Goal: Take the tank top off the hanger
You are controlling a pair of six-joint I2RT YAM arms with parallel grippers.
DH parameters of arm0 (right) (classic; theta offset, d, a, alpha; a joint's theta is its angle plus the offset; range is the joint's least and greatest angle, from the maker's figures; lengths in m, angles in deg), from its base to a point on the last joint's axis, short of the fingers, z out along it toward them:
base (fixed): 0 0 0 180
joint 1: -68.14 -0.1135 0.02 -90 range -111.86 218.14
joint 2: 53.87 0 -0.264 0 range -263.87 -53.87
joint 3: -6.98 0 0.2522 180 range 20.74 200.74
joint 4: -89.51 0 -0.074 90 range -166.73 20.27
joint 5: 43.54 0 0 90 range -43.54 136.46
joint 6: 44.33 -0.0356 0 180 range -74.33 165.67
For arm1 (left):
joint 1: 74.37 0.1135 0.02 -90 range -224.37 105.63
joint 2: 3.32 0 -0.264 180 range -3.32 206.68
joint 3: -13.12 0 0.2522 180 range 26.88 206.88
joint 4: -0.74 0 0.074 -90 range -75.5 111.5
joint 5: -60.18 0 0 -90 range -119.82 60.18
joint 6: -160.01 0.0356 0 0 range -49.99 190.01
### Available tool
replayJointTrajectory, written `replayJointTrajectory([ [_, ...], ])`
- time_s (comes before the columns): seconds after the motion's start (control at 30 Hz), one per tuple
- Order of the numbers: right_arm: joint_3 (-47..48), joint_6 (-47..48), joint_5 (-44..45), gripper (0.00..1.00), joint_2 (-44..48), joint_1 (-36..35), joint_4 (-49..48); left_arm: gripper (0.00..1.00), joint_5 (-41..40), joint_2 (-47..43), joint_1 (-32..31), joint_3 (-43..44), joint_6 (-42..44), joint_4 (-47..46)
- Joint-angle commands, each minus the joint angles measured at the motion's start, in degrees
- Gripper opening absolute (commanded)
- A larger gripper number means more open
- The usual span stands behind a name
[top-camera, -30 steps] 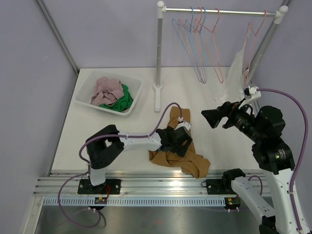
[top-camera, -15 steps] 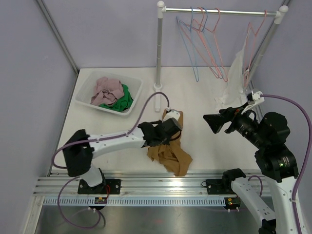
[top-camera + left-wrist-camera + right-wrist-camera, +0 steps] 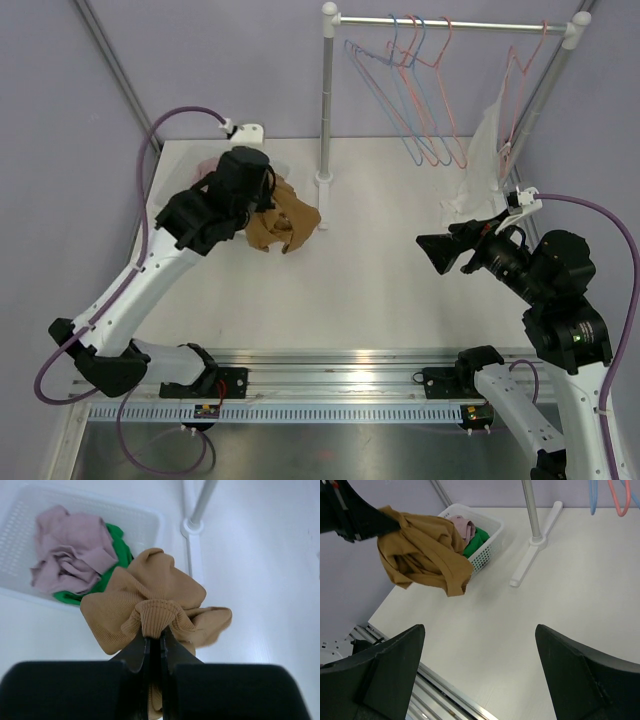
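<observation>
A white tank top point(image 3: 487, 135) hangs from a pink hanger point(image 3: 520, 70) at the right end of the rail, its hem bunched on the table. My left gripper point(image 3: 262, 205) point(image 3: 155, 635) is shut on a tan ribbed garment point(image 3: 285, 222) point(image 3: 150, 587) point(image 3: 420, 550), which dangles in the air just right of the white basket point(image 3: 150, 512). My right gripper point(image 3: 432, 250) point(image 3: 480, 628) hovers open over the table, left of and below the white tank top, with nothing between its fingers.
The basket point(image 3: 487, 545) holds a pink cloth point(image 3: 70, 550) and a green cloth point(image 3: 117, 555). The rack's white pole point(image 3: 326, 100) and foot point(image 3: 192, 527) stand right of it. Several bare hangers point(image 3: 410, 90) hang on the rail.
My left gripper shut on the tan garment, lifted it off the table's front and carried it up and left to the basket. The bare hangers swung. My right arm barely moved.
</observation>
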Motion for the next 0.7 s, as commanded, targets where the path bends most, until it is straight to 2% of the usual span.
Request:
replayJointTrajectory([
  [0.0, -0.01, -0.8, -2.33, 0.99, 0.31, -0.19, -3.46, 0.0, -0.18, -0.68, 4.92, 8.21, 4.08, 3.06],
  [0.1, -0.45, -1.15, -2.59, 0.99, 0.39, -0.28, -4.25, 0.0, 3.68, 1.96, 10.89, 13.49, 5.75, 3.95],
  [0.13, -0.63, -1.24, -2.85, 1.0, 0.57, -0.19, -4.69, 0.0, 5.26, 2.92, 14.65, 14.55, 6.11, 4.21],
  [0.33, -0.89, -1.41, -3.64, 1.0, 0.13, -0.28, -5.57, 0.0, 18.44, 14.25, 28.02, 27.37, 7.51, 7.98],
  [0.47, -1.51, -1.77, -4.35, 0.99, -0.22, -0.19, -6.98, 0.0, 23.28, 25.59, 33.13, 40.96, 7.52, 10.97],
  [0.53, -1.77, -2.03, -4.52, 0.99, -0.57, -0.19, -7.42, 0.0, 24.17, 33.05, 35.16, 45.12, 7.08, 12.64],
  [0.67, -3.18, -3.35, -5.75, 1.0, -0.75, -0.28, -9.43, 0.0, 24.79, 42.99, 37.89, 45.85, 3.74, 10.81],
])
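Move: My left hand already holds the brown tank top. The basket it goes to has its middle about 20 cm ahead, 18 cm to the left and some 28 cm below. Inside, the pink top is about 20 cm ahead and 19 cm left of my hand, the green one 15 ahead and 11 left; the rack foot is 20 ahead and 9 right. From my right hand the basket is roughly 31 cm ahead, 47 cm left and 32 cm below. Keeping my fingers shut on the bunched brown tank top, I swing my left hand about 19 cm forward and 14 cm left until it is over the basket. I arc up some 7 cm first, then sink back to about the starting height, while the hand turns around 15 degrees counter-clockwise and, late on, tips its fingers further down. ##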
